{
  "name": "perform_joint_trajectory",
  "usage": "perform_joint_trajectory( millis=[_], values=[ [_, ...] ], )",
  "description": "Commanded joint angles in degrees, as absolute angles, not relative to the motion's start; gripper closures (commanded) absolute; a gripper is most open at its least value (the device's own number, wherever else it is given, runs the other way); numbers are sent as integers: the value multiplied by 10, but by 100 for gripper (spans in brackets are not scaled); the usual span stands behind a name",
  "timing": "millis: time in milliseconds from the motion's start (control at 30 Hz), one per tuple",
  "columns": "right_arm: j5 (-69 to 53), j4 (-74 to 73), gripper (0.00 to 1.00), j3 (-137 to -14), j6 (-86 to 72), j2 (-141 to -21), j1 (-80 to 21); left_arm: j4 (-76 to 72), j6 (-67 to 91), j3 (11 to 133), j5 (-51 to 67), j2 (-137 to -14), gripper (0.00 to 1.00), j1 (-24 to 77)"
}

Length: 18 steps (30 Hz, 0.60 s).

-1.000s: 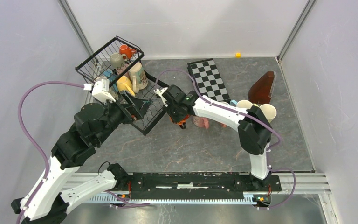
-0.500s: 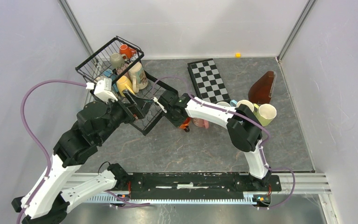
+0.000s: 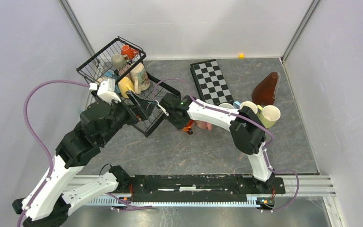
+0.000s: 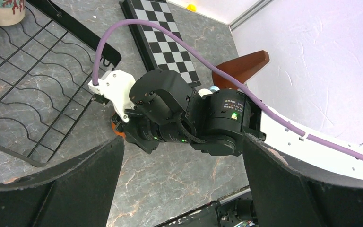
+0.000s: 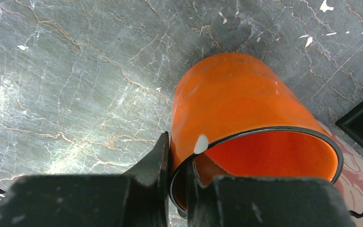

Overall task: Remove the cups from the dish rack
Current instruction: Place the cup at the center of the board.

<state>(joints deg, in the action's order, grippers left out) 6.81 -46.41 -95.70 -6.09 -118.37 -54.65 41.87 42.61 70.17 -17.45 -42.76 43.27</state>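
The black wire dish rack stands at the back left, its flat tray part reaching toward the middle. In the rack sit several cups, among them an orange one, a cream patterned one and a yellow one. My right gripper is shut on the rim of an orange cup, one finger inside and one outside. That cup hangs low over the table just right of the tray. My left gripper is open and holds nothing. It hovers by the tray's near corner, facing the right wrist.
A pink cup lies right beside the held one. More cups stand together at the right, near a brown wooden piece. A checkerboard lies at the back middle. The enclosure's walls stand close behind the rack.
The right gripper has shifted a little lower with the orange cup. The left gripper has stayed almost still over the rack tray. Neither gripper's jaws have changed.
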Motion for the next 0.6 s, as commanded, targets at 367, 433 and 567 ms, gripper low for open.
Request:
perform_joint_trajectory(
  millis=[367,433,567],
  values=[
    [97,-461,67,-962,-48,-1152,-559,400,421,702,-163,-436,0,435],
    [98,-459,64,-963,-51,-1144,-559,401,422,701,-164,-436,0,435],
    [99,-459,59,-969,-56,-1127,-561,401,423,702,-164,-436,0,435]
  ],
)
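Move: Pinched at its left rim by the right fingers, the orange cup has its middle about 3 cm right of the right hand, 2 cm ahead and 3 cm below. The pink cup stands some 12 cm right and 3 cm ahead of that hand, the chessboard's middle 18 cm ahead and 15 cm right, the rack's lower tray 7 cm ahead and 9 cm left. From the left hand, the orange cup is about 8 cm ahead, 12 cm right and 33 cm below. Letting go of the orange cup's rim, the right hand stays almost in place, pointing down, while its fingers spread from nearly shut to a bit under half open, one inside the cup and one outside its left wall. Only towards the end does it start to rise, by less than 1 cm, with the fingertips still straddling the rim. ##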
